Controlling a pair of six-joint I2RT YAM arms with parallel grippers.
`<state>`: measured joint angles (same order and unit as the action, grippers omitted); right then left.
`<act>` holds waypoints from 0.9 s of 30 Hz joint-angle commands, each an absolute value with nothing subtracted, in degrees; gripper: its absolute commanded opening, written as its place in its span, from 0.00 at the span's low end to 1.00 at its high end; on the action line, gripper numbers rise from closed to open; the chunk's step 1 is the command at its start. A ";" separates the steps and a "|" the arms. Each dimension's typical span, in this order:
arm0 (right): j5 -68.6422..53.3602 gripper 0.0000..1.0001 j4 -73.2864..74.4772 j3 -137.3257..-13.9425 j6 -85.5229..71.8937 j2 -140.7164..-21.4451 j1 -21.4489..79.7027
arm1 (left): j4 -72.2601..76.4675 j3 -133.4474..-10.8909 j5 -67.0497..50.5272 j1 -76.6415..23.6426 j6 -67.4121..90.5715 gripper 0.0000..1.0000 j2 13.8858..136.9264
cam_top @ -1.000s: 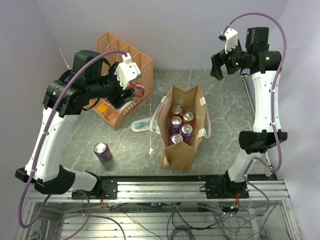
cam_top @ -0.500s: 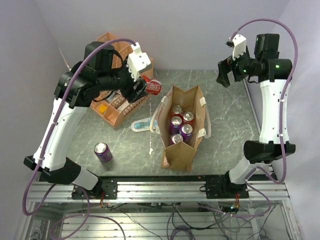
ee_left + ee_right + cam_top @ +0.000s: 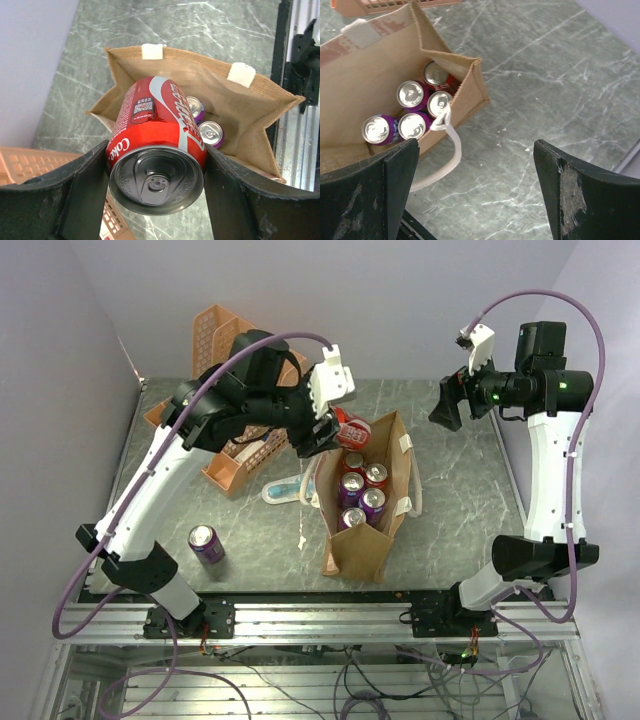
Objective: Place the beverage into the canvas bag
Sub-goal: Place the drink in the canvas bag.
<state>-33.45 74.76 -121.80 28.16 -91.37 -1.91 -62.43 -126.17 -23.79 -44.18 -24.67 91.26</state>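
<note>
A red Coke can [image 3: 160,125], the beverage, lies on its side between the fingers of my left gripper [image 3: 156,167], which is shut on it. In the top view that can [image 3: 353,429] hangs just over the far end of the tan canvas bag [image 3: 356,548]. The bag [image 3: 242,127] stands open-mouthed with white strap handles and holds several cans [image 3: 358,490], red and purple. My right gripper [image 3: 446,405] is raised off to the bag's far right. It [image 3: 475,150] is open and empty, looking down on the bag [image 3: 375,60] and grey table.
An orange mesh organiser [image 3: 215,325] stands at the far left behind my left arm. A purple can [image 3: 207,543] stands on the table at the near left. A white and blue item [image 3: 283,488] lies just left of the bag.
My left arm has swung right from the organiser, carrying the red can to above the bag's far end. My right gripper has drifted slightly right and stayed open.
</note>
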 commanded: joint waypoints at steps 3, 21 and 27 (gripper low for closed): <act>-37.24 0.97 75.53 -121.54 29.22 -89.81 -2.20 | -55.48 -122.60 -28.12 -47.81 -28.73 0.07 90.50; -35.27 0.98 75.15 -120.02 29.49 -87.58 -2.26 | -70.43 -122.69 -31.61 -52.72 -40.57 0.07 103.11; -33.18 0.98 74.46 -120.24 29.27 -87.03 -2.25 | -74.75 -122.74 -33.96 -54.80 -44.60 0.07 105.27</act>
<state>-34.81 75.02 -120.09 29.19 -88.20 -1.91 -72.93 -120.11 -28.53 -52.99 -40.58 106.24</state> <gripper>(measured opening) 0.982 0.752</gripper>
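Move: The left hand holds the Coke can, out to its right. The free place at the bag's near end lies about 4 cm back, 10 cm to the right and 34 cm below. The near purple can stands about 2 cm back and 6 cm right of the hand, the middle purple can 4 cm ahead and 10 cm right, both about as far below. From the right hand the free place is some 15 cm back, 15 cm left and 31 cm below. Keeping its pinch on the Coke can's top end, the left hand carries it down into the mouth of the canvas bag, towards the near end: first drifting right and a little back, then mostly sinking, about 16 cm down in all and 5 cm right. The wrist tips the can's far end down and swings clockwise, some 20 degrees each; the fingers stay put. ##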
